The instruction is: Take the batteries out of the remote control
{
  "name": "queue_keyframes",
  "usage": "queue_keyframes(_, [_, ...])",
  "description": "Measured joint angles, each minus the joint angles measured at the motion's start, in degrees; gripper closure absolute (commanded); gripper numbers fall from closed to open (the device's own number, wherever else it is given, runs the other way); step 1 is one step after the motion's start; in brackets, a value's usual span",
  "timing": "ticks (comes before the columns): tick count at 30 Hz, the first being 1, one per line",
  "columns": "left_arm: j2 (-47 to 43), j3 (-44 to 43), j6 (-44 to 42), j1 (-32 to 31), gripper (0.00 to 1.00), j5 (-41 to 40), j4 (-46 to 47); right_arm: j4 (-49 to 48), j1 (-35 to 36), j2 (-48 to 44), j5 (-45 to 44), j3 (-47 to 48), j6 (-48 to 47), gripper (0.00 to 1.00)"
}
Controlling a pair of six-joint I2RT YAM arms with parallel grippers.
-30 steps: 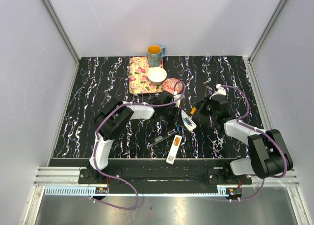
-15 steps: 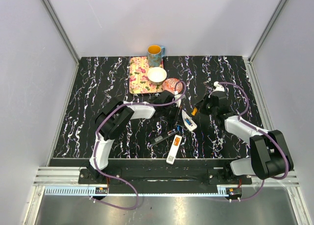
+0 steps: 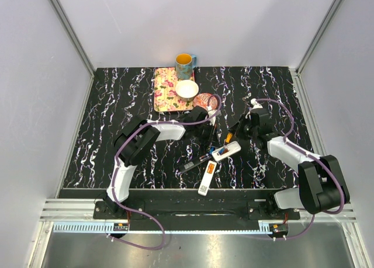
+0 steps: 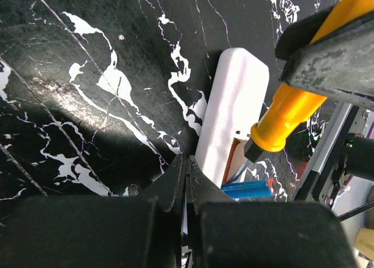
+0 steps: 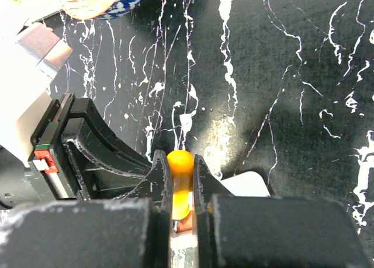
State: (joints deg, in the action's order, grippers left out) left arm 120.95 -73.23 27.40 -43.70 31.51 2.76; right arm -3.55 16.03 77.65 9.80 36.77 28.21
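Observation:
A white remote control (image 3: 227, 152) lies slanted at mid-table with its battery bay open. A blue battery (image 4: 246, 190) shows in that bay, and the cell (image 3: 224, 149) is a small speck from above. My right gripper (image 5: 180, 163) is shut on the orange handle of a screwdriver (image 5: 179, 183), whose tip (image 4: 252, 152) sits at the bay. The screwdriver (image 3: 232, 136) points down-left toward the remote (image 4: 232, 107). My left gripper (image 4: 187, 166) is shut with nothing in it, its tips beside the remote's edge. A second white remote (image 3: 207, 177) holds an orange battery (image 3: 211, 167).
A black slim piece (image 3: 196, 163) lies left of the remotes. At the back stand a patterned tray (image 3: 166, 96), a white bowl (image 3: 187, 90), an orange mug (image 3: 184, 62) and a red patterned dish (image 3: 204, 100). The two arms crowd the middle; side walls enclose the table.
The open remote has swung from near upright to a slant and slid slightly toward me. My right gripper with the screwdriver has shifted a little closer to me. The left gripper stays beside the remote.

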Motion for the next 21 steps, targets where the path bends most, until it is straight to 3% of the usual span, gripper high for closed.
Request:
queue_keyframes(9, [0.0, -0.1, 0.0, 0.0, 0.97, -0.3, 0.0, 0.4, 0.0, -0.3, 1.3, 0.3, 1.2, 1.0])
queue_keyframes(11, [0.0, -0.1, -0.1, 0.0, 0.91, -0.3, 0.1, 0.3, 0.0, -0.2, 1.6, 0.3, 1.7, 1.0])
queue_keyframes(15, [-0.2, -0.1, -0.4, 0.0, 0.68, -0.3, 0.4, 0.1, 0.1, 0.8, 2.0, 0.5, 2.5, 1.0])
queue_keyframes(21, [-3.7, 2.4, -0.6, 1.2, 0.52, -0.2, 0.9, -0.4, 0.1, 1.8, 2.3, 1.4, 3.2, 1.0])
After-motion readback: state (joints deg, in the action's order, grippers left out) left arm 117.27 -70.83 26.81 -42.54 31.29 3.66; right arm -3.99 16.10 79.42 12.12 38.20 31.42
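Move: The blue battery being worked out of the white remote lies right by the left fingertips, about 2 cm back, 1 cm right and slightly below. The white remote's middle is some 6 cm right of that hand and 2 cm back; the black remote is about 7 cm back and 7 cm left. From the right hand, which holds the orange screwdriver, the battery lies roughly 7 cm back, 8 cm left and 7 cm below, the white remote's middle 7 cm back, 4 cm left and 7 cm down. The left hand first waits, fingers shut, at the near-left end of the white remote beside the battery, then spreads them to a bit under half open while lifting about 2 cm and drawing some 1 cm to its left, clear of the remote. Meanwhile the right hand keeps its grip on the orange screwdriver, the tip still at the battery compartment, and eases it about 1 cm left with a tilt of about 5 degrees. ##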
